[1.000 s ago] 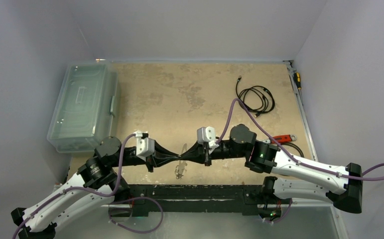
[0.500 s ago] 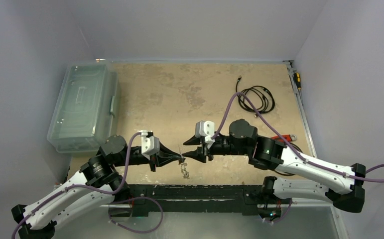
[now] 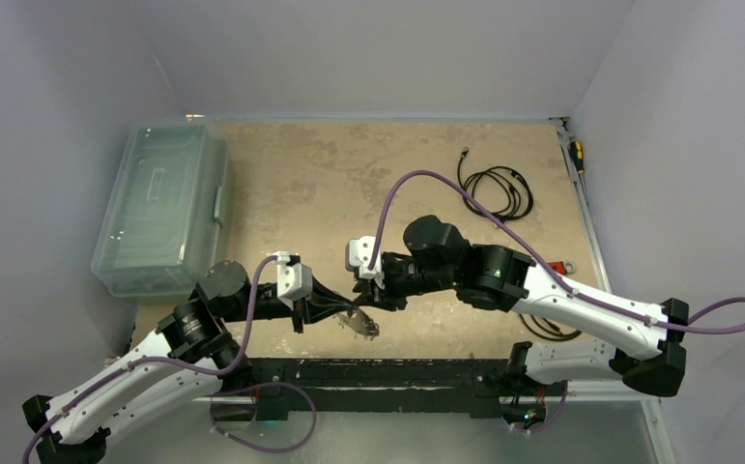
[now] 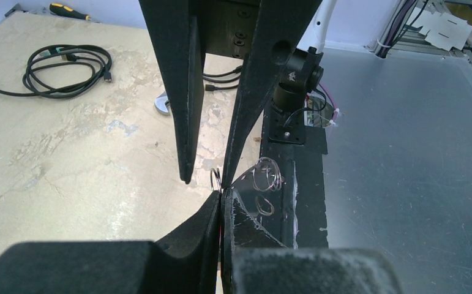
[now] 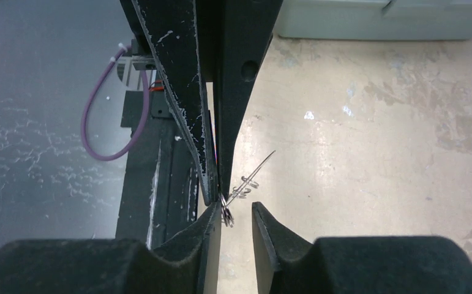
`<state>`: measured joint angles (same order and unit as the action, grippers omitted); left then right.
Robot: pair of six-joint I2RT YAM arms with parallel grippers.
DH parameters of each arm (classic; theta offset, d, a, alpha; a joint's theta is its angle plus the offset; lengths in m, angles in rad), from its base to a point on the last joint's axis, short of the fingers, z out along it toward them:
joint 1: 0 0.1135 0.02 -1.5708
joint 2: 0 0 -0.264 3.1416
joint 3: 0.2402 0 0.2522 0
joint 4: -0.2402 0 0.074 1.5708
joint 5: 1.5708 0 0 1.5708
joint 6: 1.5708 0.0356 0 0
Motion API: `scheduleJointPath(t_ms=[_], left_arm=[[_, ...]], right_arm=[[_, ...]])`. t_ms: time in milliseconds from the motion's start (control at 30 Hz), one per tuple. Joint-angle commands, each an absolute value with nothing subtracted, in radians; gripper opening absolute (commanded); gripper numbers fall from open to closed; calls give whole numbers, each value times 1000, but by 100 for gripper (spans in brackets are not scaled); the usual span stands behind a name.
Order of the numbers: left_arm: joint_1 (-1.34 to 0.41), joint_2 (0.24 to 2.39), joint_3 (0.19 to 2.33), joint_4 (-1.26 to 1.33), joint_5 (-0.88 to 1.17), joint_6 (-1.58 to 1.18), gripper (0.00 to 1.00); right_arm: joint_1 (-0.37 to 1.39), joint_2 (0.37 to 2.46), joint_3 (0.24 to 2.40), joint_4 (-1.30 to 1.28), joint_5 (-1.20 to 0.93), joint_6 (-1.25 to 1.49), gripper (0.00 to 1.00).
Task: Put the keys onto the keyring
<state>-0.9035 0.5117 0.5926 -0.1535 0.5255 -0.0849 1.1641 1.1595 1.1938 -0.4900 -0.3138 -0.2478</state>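
Observation:
My left gripper (image 3: 354, 311) is shut on the keyring (image 3: 364, 326), a thin silvery piece held well above the table. In the left wrist view my shut left gripper (image 4: 222, 195) pinches it, with a small wire ring (image 4: 216, 177) at the tips and silvery loops (image 4: 267, 174) to the right. My right gripper (image 3: 368, 302) is open and meets the left one tip to tip. In the right wrist view the right gripper (image 5: 236, 209) has the small ring (image 5: 227, 214) and a thin wire (image 5: 254, 174) between its fingers. I cannot make out the two keys.
A clear plastic box (image 3: 160, 208) stands at the left. A coiled black cable (image 3: 499, 188) lies at the back right, a screwdriver (image 3: 575, 155) along the right edge. The red-handled wrench (image 3: 554, 269) is partly behind the right arm. The black base rail (image 3: 397, 372) runs along the near edge.
The keyring hung between the grippers; the left gripper now holds it up. The right arm has turned its gripper and its open fingers have closed in on the left fingertips.

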Motion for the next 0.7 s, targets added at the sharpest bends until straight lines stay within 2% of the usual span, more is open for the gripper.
scheduleJointPath(t_ms=[0,67,167,300,333,367,400,467,567,667], left_arm=[[-907,514,635,-112,544,-80,0],[-905,514,635,-112,545,-80,0],[-907,514,635,-111,545,-80,0],[-905,512,637,-108,545,-81,0],[-905,509,638,-107,543,-82,4],[-905,505,637,-107,540,-83,16],[-905,498,638,-107,532,-85,33],[-905,478,638,-108,511,-89,47],[-901,443,634,-106,484,-91,50],[-898,427,629,-99,484,-91,46]], right_arm=[[1166,1168,1268,-544,-354,-293,26],[1166,1175,1276,-549,-358,-299,19],[1166,1182,1278,-549,-368,-304,3],[1166,1180,1255,-527,-392,-307,0],[1166,1172,1243,-511,-390,-307,0],[1166,1160,1229,-492,-383,-306,0],[1166,1145,1211,-467,-379,-302,0],[1166,1110,1179,-424,-370,-288,0],[1166,1057,1143,-373,-354,-277,0],[1165,1012,1111,-330,-343,-266,0]])
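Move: The small ring to be taken over is already pinched in the shut left fingers, right at their tips, with the half-open right fingers straddling it, so it lies about 1 cm to the left of the right hand point. The metal plate hangs from it, its middle some 2 cm back, 2 cm right and 3 cm below the left hand. The loose rings on its near end are about 5 cm back, 4 cm right and 4 cm below the left hand. Shut the right gripper on the small ring while the left keeps its pinch, easing the right hand back under 1 cm as it closes. Once it is shut, open the left fingers to about half and draw the left hand up some 2 cm and slightly left, off the ring; meanwhile bring the right hand about 1 cm to the right, keeping its grip. ##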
